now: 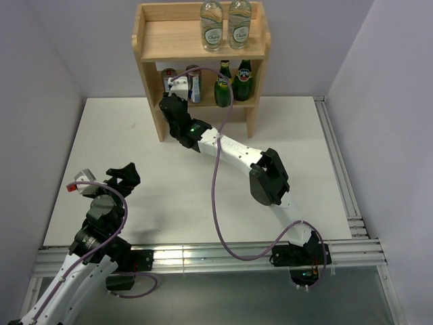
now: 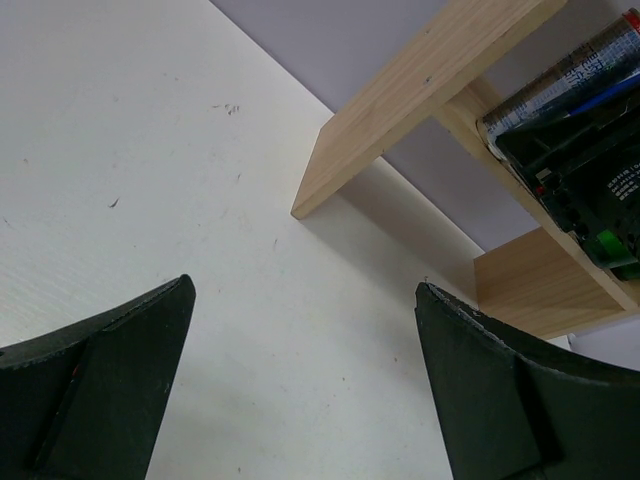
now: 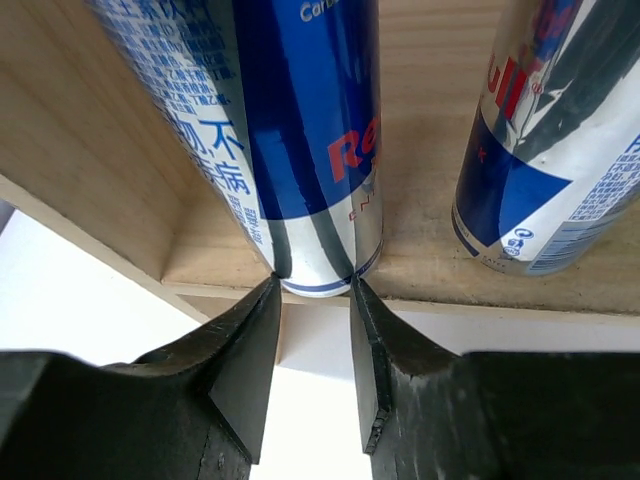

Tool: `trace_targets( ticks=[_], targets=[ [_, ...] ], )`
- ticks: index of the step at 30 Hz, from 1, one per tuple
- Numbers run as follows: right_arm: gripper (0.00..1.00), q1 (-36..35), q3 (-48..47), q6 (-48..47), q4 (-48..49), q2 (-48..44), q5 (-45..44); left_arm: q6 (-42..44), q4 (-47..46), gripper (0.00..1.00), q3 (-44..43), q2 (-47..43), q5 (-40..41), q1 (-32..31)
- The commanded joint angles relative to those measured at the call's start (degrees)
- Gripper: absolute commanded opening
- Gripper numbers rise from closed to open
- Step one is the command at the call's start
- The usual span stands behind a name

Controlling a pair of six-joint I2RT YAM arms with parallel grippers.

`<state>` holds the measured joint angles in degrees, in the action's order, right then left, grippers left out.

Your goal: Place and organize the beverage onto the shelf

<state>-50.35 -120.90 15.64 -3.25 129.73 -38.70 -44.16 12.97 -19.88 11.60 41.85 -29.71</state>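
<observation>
The pine shelf [image 1: 169,32] stands at the table's back. Two water bottles [image 1: 212,27] stand on its top board. Two green glass bottles [image 1: 233,84] stand at the right of the middle tier, and two cans [image 1: 194,84] at its left. My right gripper [image 3: 313,285] reaches to that tier's front edge. Its fingertips [image 3: 268,290] are at the front of the base of the left can [image 3: 310,150], which stands on the board [image 3: 430,270]. The second can [image 3: 540,170] stands to its right. My left gripper [image 2: 303,290] is open and empty above the table at the near left.
The right arm [image 1: 267,176] stretches diagonally across the table's middle with a purple cable looping over it. An aluminium rail [image 1: 338,176] runs along the table's right edge. Grey walls close in the back and sides. The shelf's side panel [image 2: 400,110] shows in the left wrist view.
</observation>
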Motion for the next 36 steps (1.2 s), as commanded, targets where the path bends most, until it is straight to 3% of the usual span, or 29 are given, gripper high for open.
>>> trace_targets(
  ticks=[1,13,16,17,20,29,36],
  targets=[
    [0.40,0.5,-3.5,-0.5,0.9,-0.5,-2.3,1.2,-0.8,0.99,-0.6,-0.3,-0.4,-0.1],
    [0.44,1.6,-0.7,0.0,1.9,-2.3,-2.7,1.3,-1.4,0.99,-0.4,0.1,-0.4,-0.1],
    [0.61,0.7,5.1,0.2,5.3,-5.8,-1.5,1.3,-1.3,0.99,-0.5,0.3,-0.3,-0.1],
    [0.73,0.5,6.5,0.1,5.9,-6.7,-1.4,1.2,-1.3,0.99,-0.4,0.3,-0.3,-0.1],
    [0.91,-1.1,9.8,0.0,6.8,-9.0,-2.6,1.2,-1.3,0.99,-0.4,0.5,-0.2,-0.1],
    [0.93,-7.5,23.3,2.3,8.5,-19.3,-5.5,1.3,-1.0,0.99,-0.5,0.7,0.6,-0.2],
    [0.94,-16.9,44.2,6.1,8.8,-39.2,-17.8,2.1,-3.5,0.99,0.4,0.4,-1.6,-0.1]
  ],
)
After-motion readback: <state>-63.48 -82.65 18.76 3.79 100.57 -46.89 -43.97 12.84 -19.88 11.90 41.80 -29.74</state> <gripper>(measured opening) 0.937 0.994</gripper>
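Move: The left beverage can on the shelf's middle board is at the right hand's partly closed fingertips, near its base; its middle is about 3 cm ahead and 4 cm up. The second can stands roughly 8 cm to the right of it and 1 cm deeper, and the nearer green bottle some 18 cm to the right of it, level in depth. From the idle left hand the left can lies about 30 cm ahead, 22 cm right and 8 cm up. The left can's base is first nudged rightward and slightly deeper, under 1 cm, by the right fingertips already at it. The right fingers then spread wide and let go, the hand sinking about 1 cm, and it draws straight back from the shelf, gathering speed over some 16 cm, drifting a little right and rising slightly at the end. ##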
